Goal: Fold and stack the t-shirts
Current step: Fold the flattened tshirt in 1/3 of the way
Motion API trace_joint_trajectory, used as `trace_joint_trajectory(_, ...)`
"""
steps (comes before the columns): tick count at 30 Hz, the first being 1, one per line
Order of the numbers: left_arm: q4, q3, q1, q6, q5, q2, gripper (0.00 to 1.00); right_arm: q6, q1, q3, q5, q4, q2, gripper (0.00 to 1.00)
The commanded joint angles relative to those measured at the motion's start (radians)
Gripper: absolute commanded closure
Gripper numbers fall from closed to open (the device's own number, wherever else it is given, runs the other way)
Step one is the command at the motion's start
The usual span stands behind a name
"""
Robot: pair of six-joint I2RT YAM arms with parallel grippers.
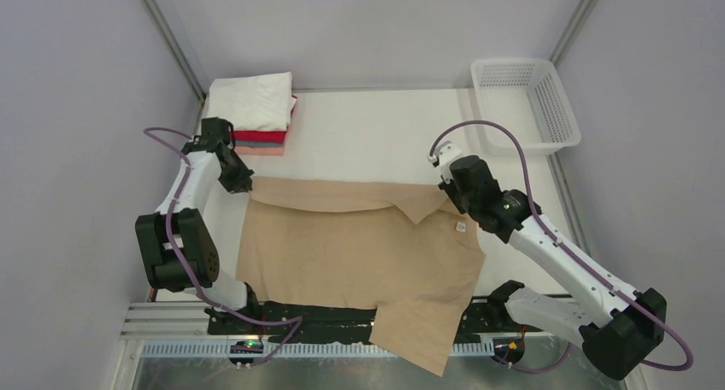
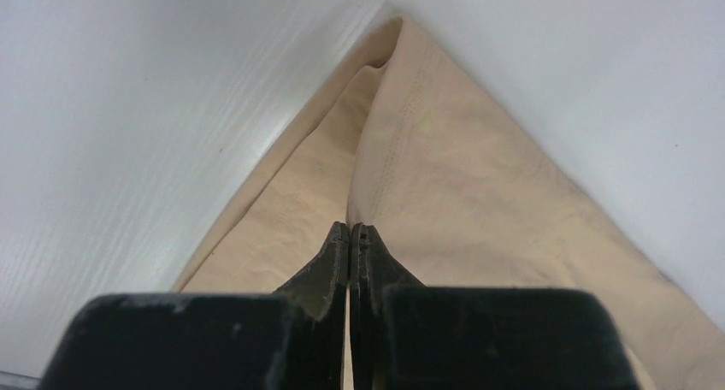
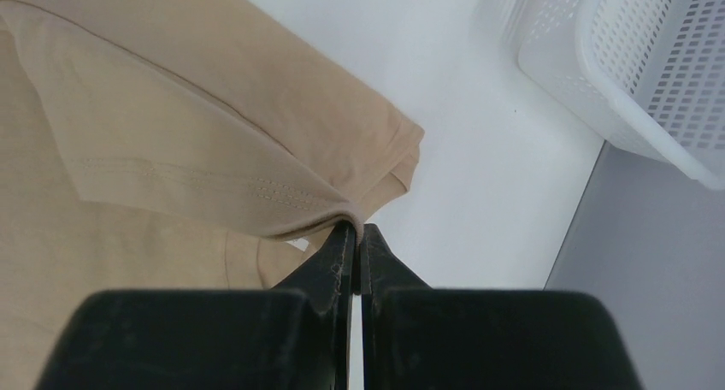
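Observation:
A tan t-shirt (image 1: 359,253) lies spread across the white table (image 1: 368,133), its far edge folded over toward the near side. My left gripper (image 1: 242,185) is shut on the shirt's far left corner; in the left wrist view the cloth (image 2: 445,176) rises in a crease from the closed tips (image 2: 350,227). At the far right end of the fold, my right gripper (image 1: 450,195) is shut on a rolled hem of the shirt (image 3: 171,133) at its tips (image 3: 355,226). A stack of folded t-shirts (image 1: 252,99), white on top with red and salmon-pink below, sits at the far left.
A white mesh basket (image 1: 547,125) stands at the far right corner, also close in the right wrist view as basket (image 3: 598,56). The shirt's near right part hangs over the table's front edge (image 1: 419,343), across the arms' base rail.

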Motion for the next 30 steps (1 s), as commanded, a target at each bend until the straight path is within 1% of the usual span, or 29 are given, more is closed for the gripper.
trace_joint_trajectory(1,-0.043,0.001,0.004,0.01,-0.056,-0.024,1.0,-0.001,0.01,-0.008,-0.059,-0.051,-0.034,0.94)
trace_joint_trajectory(6,-0.044,-0.005,0.004,0.02,-0.042,-0.011,1.0,0.004,0.018,0.023,-0.124,-0.103,-0.013,0.93)
trace_joint_trajectory(7,-0.047,-0.004,0.004,0.019,-0.047,-0.008,1.0,0.001,0.018,0.039,-0.165,-0.114,-0.008,0.92)
trace_joint_trajectory(9,-0.057,-0.003,0.004,0.02,-0.06,-0.002,1.0,0.001,0.025,0.079,-0.218,-0.194,0.023,0.9)
trace_joint_trajectory(10,-0.066,-0.002,0.003,0.019,-0.073,0.0,1.0,0.009,0.03,0.095,-0.226,-0.23,0.052,0.9)
trace_joint_trajectory(11,-0.074,0.0,0.004,0.019,-0.088,0.002,1.0,0.014,0.031,0.137,-0.228,-0.325,0.073,0.91)
trace_joint_trajectory(12,-0.081,0.001,0.004,0.019,-0.102,0.004,1.0,0.016,0.054,0.16,-0.212,-0.361,0.108,0.91)
trace_joint_trajectory(13,-0.089,0.0,0.004,0.02,-0.115,0.007,1.0,0.031,0.072,0.203,-0.173,-0.413,0.121,0.88)
trace_joint_trajectory(14,-0.096,0.003,0.004,0.022,-0.123,0.01,1.0,0.027,0.101,0.225,-0.185,-0.438,0.145,0.85)
trace_joint_trajectory(15,-0.103,0.003,0.004,0.023,-0.131,0.01,0.98,0.007,0.112,0.267,-0.264,-0.481,0.157,0.78)
trace_joint_trajectory(16,-0.106,0.003,0.004,0.025,-0.135,0.008,0.93,-0.012,0.141,0.28,-0.314,-0.497,0.181,0.73)
trace_joint_trajectory(17,-0.107,0.002,0.004,0.029,-0.138,0.007,0.86,-0.054,0.159,0.293,-0.409,-0.528,0.193,0.59)
trace_joint_trajectory(18,-0.112,0.004,0.004,0.03,-0.139,0.004,0.76,-0.078,0.201,0.299,-0.442,-0.546,0.218,0.53)
trace_joint_trajectory(20,-0.12,0.011,0.004,0.03,-0.139,-0.003,0.59,-0.124,0.242,0.298,-0.477,-0.604,0.26,0.36)
trace_joint_trajectory(21,-0.127,0.019,0.004,0.029,-0.144,-0.007,0.47,-0.129,0.247,0.294,-0.461,-0.616,0.28,0.31)
trace_joint_trajectory(22,-0.132,0.025,0.004,0.027,-0.147,-0.012,0.38,-0.128,0.249,0.291,-0.449,-0.619,0.287,0.3)
trace_joint_trajectory(23,-0.136,0.033,0.003,0.026,-0.152,-0.02,0.31,-0.131,0.249,0.292,-0.42,-0.621,0.3,0.29)
trace_joint_trajectory(25,-0.145,0.052,0.003,0.03,-0.153,-0.029,0.21,-0.136,0.239,0.298,-0.356,-0.597,0.3,0.29)
trace_joint_trajectory(26,-0.147,0.063,0.002,0.035,-0.144,-0.032,0.14,-0.135,0.233,0.308,-0.333,-0.584,0.297,0.28)
trace_joint_trajectory(27,-0.145,0.07,0.001,0.044,-0.126,-0.034,0.04,-0.122,0.216,0.312,-0.319,-0.547,0.286,0.26)
trace_joint_trajectory(28,-0.14,0.073,-0.001,0.049,-0.102,-0.035,0.01,-0.094,0.207,0.315,-0.295,-0.512,0.281,0.22)
trace_joint_trajectory(29,-0.127,0.072,-0.008,0.051,-0.058,-0.034,0.01,-0.072,0.182,0.311,-0.292,-0.433,0.27,0.19)
trace_joint_trajectory(30,-0.106,0.068,-0.013,0.058,-0.03,-0.033,0.0,-0.006,0.167,0.297,-0.277,-0.38,0.266,0.01)
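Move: Both hands still pinch the t-shirt's bottom hem. The left hand's landing spot on the shirt is about 4 cm back and 6 below. The fold's far-left corner is some 6 cm ahead of that hand, the folded stack 18 cm ahead and 1 cm left. The right hand's landing spot lies roughly 8 cm back, 4 cm left and 10 below, with the white basket about 32 cm ahead and 26 cm right. Both draw back, left 3 cm, right 10 cm while swinging left and tipping down, and release the hem. ##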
